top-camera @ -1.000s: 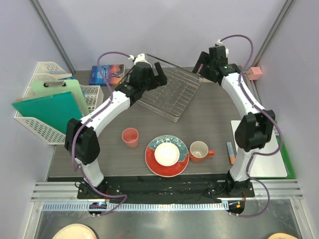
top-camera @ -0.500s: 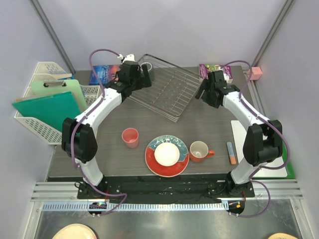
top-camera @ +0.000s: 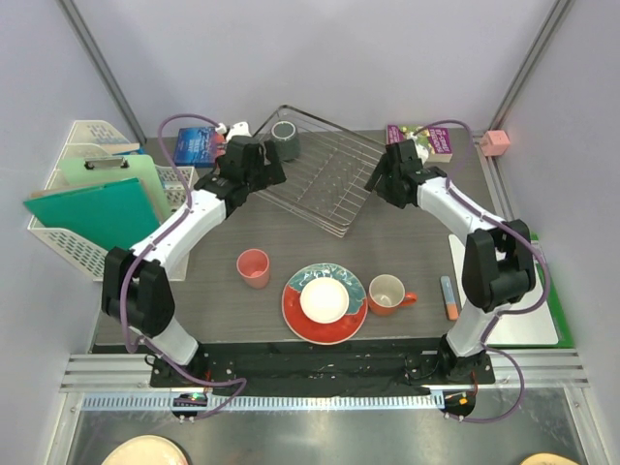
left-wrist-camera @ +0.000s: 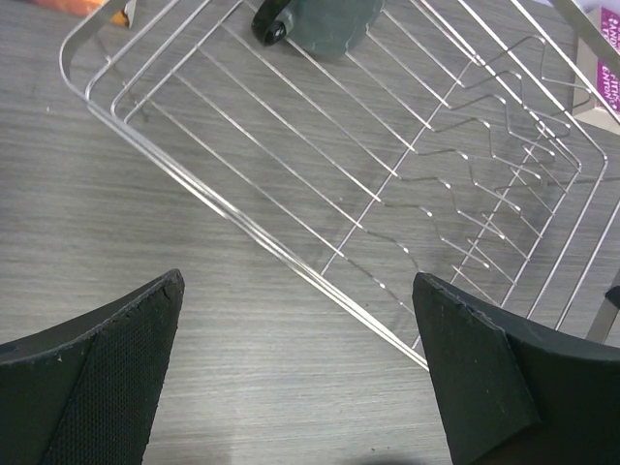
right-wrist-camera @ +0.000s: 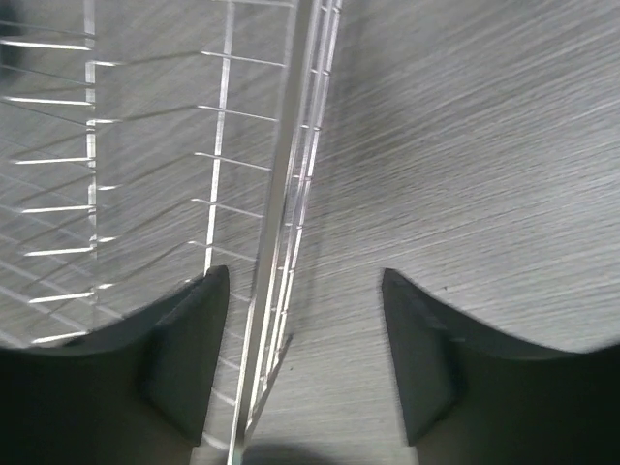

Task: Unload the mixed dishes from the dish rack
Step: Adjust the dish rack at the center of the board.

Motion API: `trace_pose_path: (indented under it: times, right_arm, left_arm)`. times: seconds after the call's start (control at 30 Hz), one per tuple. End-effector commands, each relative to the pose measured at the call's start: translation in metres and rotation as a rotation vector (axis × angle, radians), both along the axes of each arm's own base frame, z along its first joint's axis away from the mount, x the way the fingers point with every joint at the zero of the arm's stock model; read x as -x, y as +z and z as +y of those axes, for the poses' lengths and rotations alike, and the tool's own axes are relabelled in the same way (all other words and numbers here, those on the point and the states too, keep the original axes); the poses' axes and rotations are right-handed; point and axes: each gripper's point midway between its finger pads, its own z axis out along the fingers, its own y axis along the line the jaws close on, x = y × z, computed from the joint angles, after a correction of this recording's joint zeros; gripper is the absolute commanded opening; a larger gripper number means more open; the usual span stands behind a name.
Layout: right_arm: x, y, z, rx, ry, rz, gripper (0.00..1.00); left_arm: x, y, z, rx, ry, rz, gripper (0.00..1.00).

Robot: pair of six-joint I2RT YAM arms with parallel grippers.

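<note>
The silver wire dish rack (top-camera: 325, 184) sits at the back of the table, and a dark grey mug (top-camera: 285, 139) lies in its far-left corner. The left wrist view shows that mug (left-wrist-camera: 325, 24) at the top. My left gripper (top-camera: 263, 174) (left-wrist-camera: 295, 368) is open over bare table, just outside the rack's left rim. My right gripper (top-camera: 380, 179) (right-wrist-camera: 300, 349) is open and straddles the rack's right rim wire (right-wrist-camera: 276, 271). On the near table are the pink cup (top-camera: 253, 266), the red and teal plate (top-camera: 295, 312) carrying the small bowl (top-camera: 324, 300), and the orange mug (top-camera: 387, 293).
A white lattice basket (top-camera: 77, 247) with green folders stands at the left edge. A blue book (top-camera: 199, 145) and a purple box (top-camera: 426, 139) lie at the back. A marker (top-camera: 449, 295) and a white board (top-camera: 504, 291) lie at the right.
My left gripper has pulled back left off the dark grey mug, which now shows in the rack. My right gripper came down from the back right onto the rack's right rim, its jaws narrowing.
</note>
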Motion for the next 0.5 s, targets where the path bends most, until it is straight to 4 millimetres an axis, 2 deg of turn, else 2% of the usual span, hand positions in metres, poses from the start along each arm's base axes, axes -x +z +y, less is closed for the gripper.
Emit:
trace_pose_path:
  times: [0.0, 0.03, 0.1, 0.13, 0.23, 0.37, 0.43, 0.47]
  right_arm:
    - [-0.014, -0.01, 0.009, -0.028, -0.032, -0.009, 0.59]
    - [-0.015, -0.014, 0.009, -0.027, -0.035, -0.003, 0.55]
    - [-0.017, -0.021, 0.009, -0.014, -0.038, 0.009, 0.39]
    - [-0.018, -0.022, 0.008, -0.008, -0.04, 0.007, 0.22]
    - [-0.022, -0.022, 0.001, 0.04, -0.051, 0.0, 0.01]
    - [-0.036, -0.013, -0.011, 0.139, -0.052, -0.01, 0.01]
    - [-0.038, -0.017, -0.022, 0.222, -0.043, 0.018, 0.01]
    - [-0.045, -0.006, -0.023, 0.241, -0.044, -0.005, 0.01]
  left_arm:
    - [0.0, 0.021, 0.004, 0.066, 0.047, -0.081, 1.0]
    - [0.001, 0.021, 0.004, 0.067, 0.046, -0.082, 1.0]
    - [0.002, 0.018, 0.003, 0.063, 0.038, -0.076, 1.0]
    - [0.002, 0.018, 0.003, 0.059, 0.037, -0.073, 1.0]
    - [0.003, 0.016, 0.006, 0.046, 0.04, -0.073, 1.0]
    - [0.002, 0.018, 0.007, 0.038, 0.046, -0.077, 1.0]
    - [0.001, 0.02, 0.007, 0.035, 0.045, -0.075, 1.0]
    - [0.001, 0.02, 0.007, 0.032, 0.044, -0.074, 1.0]
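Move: The dish rack's right rim runs just below the right hand's open fingers, about 2 cm to the left, 1 cm ahead and 2 cm down; the rack's middle lies some 12 cm left and 2 cm ahead. The dark mug in the rack stands about 19 cm left and 10 cm ahead, the purple book roughly 13 cm right and 11 cm ahead. From the left hand, that rim is about 19 cm right, 2 cm back and 11 cm lower. The dish rack's right rim gets pinched by the right hand, which sinks about 2 cm over it and edges forward and left while its fingers close from well open to almost shut. Keeping that pinch, the hand pushes the rim on forward and to the right, roughly 3 cm forward in all. ##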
